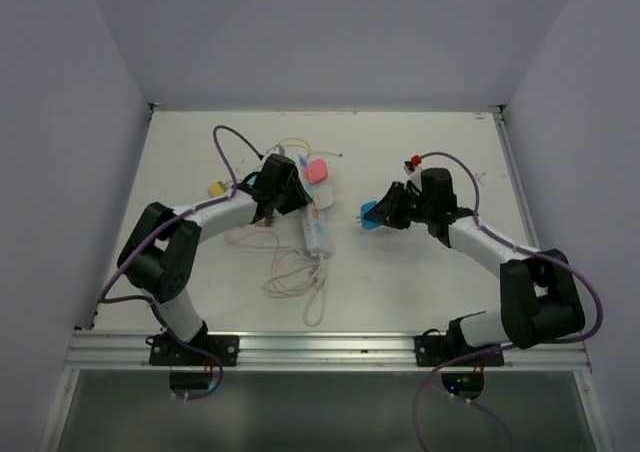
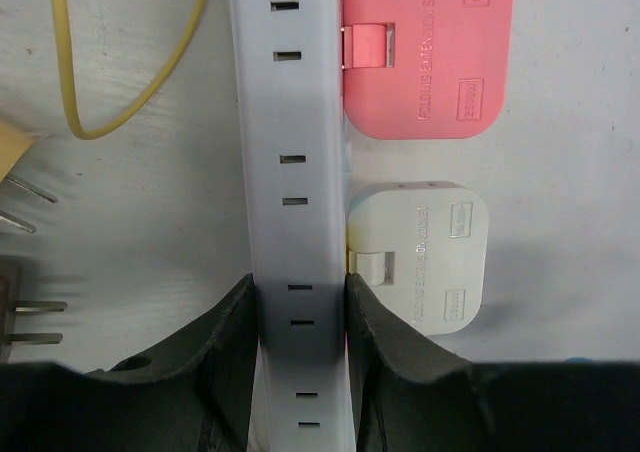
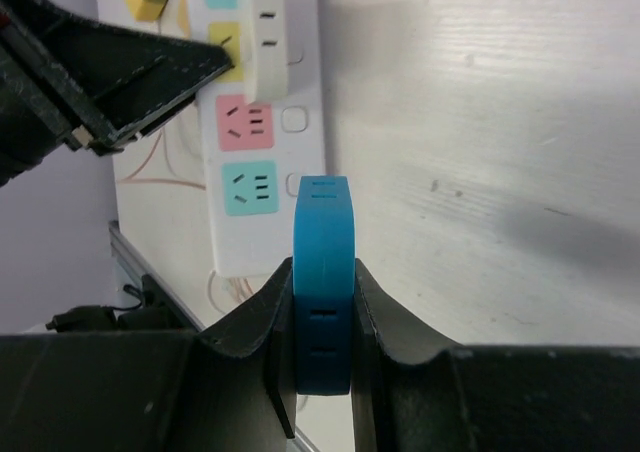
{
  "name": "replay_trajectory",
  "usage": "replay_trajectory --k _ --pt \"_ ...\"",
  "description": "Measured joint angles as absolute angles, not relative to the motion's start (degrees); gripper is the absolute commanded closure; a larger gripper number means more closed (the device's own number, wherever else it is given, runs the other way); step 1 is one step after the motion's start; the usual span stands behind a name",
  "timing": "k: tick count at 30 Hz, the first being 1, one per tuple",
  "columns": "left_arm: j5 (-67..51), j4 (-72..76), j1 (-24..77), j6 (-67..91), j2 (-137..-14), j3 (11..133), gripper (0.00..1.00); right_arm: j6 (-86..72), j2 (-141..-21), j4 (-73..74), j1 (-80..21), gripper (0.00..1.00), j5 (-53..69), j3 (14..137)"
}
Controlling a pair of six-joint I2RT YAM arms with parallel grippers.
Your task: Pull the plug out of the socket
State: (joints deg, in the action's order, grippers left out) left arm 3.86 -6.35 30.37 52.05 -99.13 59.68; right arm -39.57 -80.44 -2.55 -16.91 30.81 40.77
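Note:
The socket (image 1: 318, 230) is a long white power strip lying mid-table, its pastel outlet faces (image 3: 249, 187) showing in the right wrist view. My left gripper (image 2: 297, 322) is shut on the strip's body (image 2: 295, 172), one finger on each long side. A pink plug (image 2: 425, 52) and a white plug (image 2: 420, 257) sit in the strip just beyond the fingers. My right gripper (image 3: 323, 322) is shut on a blue plug (image 3: 323, 262), held clear of the strip to its right (image 1: 372, 215).
The strip's thin white cord (image 1: 295, 277) lies in loops toward the near edge. A yellow plug (image 1: 216, 187) with a yellow cord (image 2: 130, 112) rests left of the strip, and loose metal prongs (image 2: 30, 307) show there too. A red-tipped cable is fixed to the right arm. Walls enclose three sides.

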Motion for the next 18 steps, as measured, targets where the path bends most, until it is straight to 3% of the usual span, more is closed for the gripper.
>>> replay_trajectory --k 7,18 --pt "3.6 -6.3 30.3 51.8 -99.1 59.7 1.00 -38.4 -81.4 -0.7 -10.0 1.00 29.4 40.2" --pt "2.7 -6.3 30.0 51.6 -99.1 59.7 1.00 -39.5 -96.5 -6.9 -9.4 0.97 30.4 42.2"
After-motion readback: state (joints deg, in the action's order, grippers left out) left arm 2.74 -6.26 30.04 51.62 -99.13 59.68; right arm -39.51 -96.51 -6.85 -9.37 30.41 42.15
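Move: Ahead of the right hand, which already holds the blue plug clear of the strip, the bare table spot it is taken to lies about 4 cm forward, 4 cm right and 9 cm down. The socket strip's middle is some 13 cm left and 5 cm forward of this hand, the white plug 11 cm left and 8 forward, the pink plug 12 left and 14 forward, all roughly 7 cm lower. From the left hand that spot is about 19 cm right, 3 cm back and 5 cm down. Carrying the blue plug away from the socket strip, the right hand first swings about 4.5 cm right and a little forward, then sinks nearly 8 cm towards the bare table, tipping its fingers about 10 degrees further down and turning slightly clockwise. Its fingers keep their pinch on the plug; the left hand stays in place, still gripping the strip. ##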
